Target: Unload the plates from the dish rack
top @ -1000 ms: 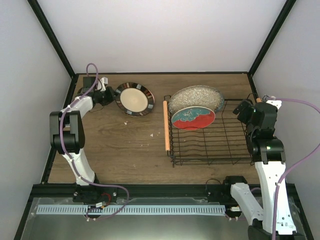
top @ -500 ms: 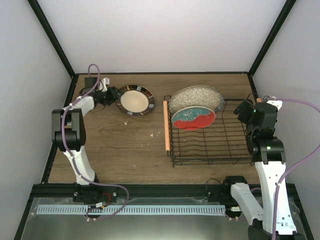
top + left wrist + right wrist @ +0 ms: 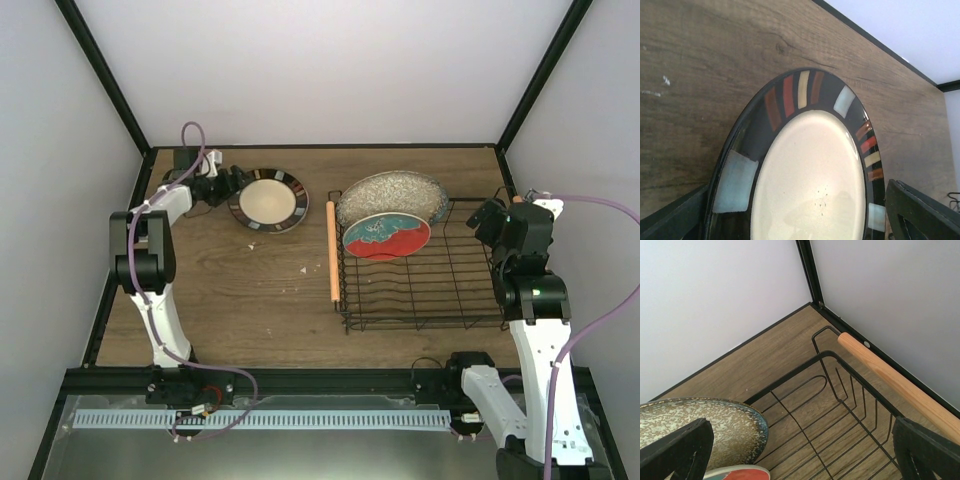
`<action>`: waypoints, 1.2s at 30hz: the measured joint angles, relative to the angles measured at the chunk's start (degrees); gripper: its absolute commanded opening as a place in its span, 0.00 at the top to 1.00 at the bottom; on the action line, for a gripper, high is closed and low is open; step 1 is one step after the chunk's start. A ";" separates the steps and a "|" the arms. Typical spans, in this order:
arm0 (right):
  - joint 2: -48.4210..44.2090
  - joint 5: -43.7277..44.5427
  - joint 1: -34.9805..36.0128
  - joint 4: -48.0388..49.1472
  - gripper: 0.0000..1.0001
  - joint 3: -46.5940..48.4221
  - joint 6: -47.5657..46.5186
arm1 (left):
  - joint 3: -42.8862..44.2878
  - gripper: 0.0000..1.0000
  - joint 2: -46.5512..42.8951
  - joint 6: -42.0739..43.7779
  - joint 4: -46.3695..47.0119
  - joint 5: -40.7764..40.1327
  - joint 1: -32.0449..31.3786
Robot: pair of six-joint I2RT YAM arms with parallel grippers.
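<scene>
The cream plate with the dark patterned rim lies flat on the table at the back left. My left gripper is open at its left edge. In the left wrist view the plate fills the space between my wide-apart fingers. The black wire dish rack stands on the right. The large grey speckled plate and the red plate with the teal flower lean in its far left end. My right gripper is open and empty over the rack's far right corner. No other plates are in view.
A light wooden rod handle runs along the rack's left side, and another along its right side by the black frame post. White walls close in the back and both sides. Small white specks lie on the wood.
My left gripper and arm have shifted back and slightly right along the cream plate's left edge. The plate stays flat in its place. The right arm has not moved.
</scene>
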 measured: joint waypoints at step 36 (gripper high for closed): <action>-0.70 0.11 0.00 -1.33 0.00 0.09 2.19 | 16.46 0.09 1.64 15.28 -5.68 -32.94 -3.30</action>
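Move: The teal-and-red plate, next in the rack, leans about 47 cm to the left gripper's right and 20 cm nearer the base, at about its height. The speckled plate is some 11 cm beyond it; the rack's left wooden handle is about 31 cm right of the gripper and 24 cm back. The just-released dark-rimmed plate lies 10 cm right, 3 cm back and 7 cm below. From the right gripper, the teal-and-red plate is about 23 cm left, 6 cm ahead and 21 cm lower. Bring the open left gripper clear of the dark-rimmed plate without gripping again: ease it forward and down a couple of centimetres while rolling its left side up, then sweep left, forward and increasingly up, ending about 6 cm out along each from the start. Carry the roll to some 30 degrees, with the fingertips tilting up and swinging slightly counter-clockwise. ##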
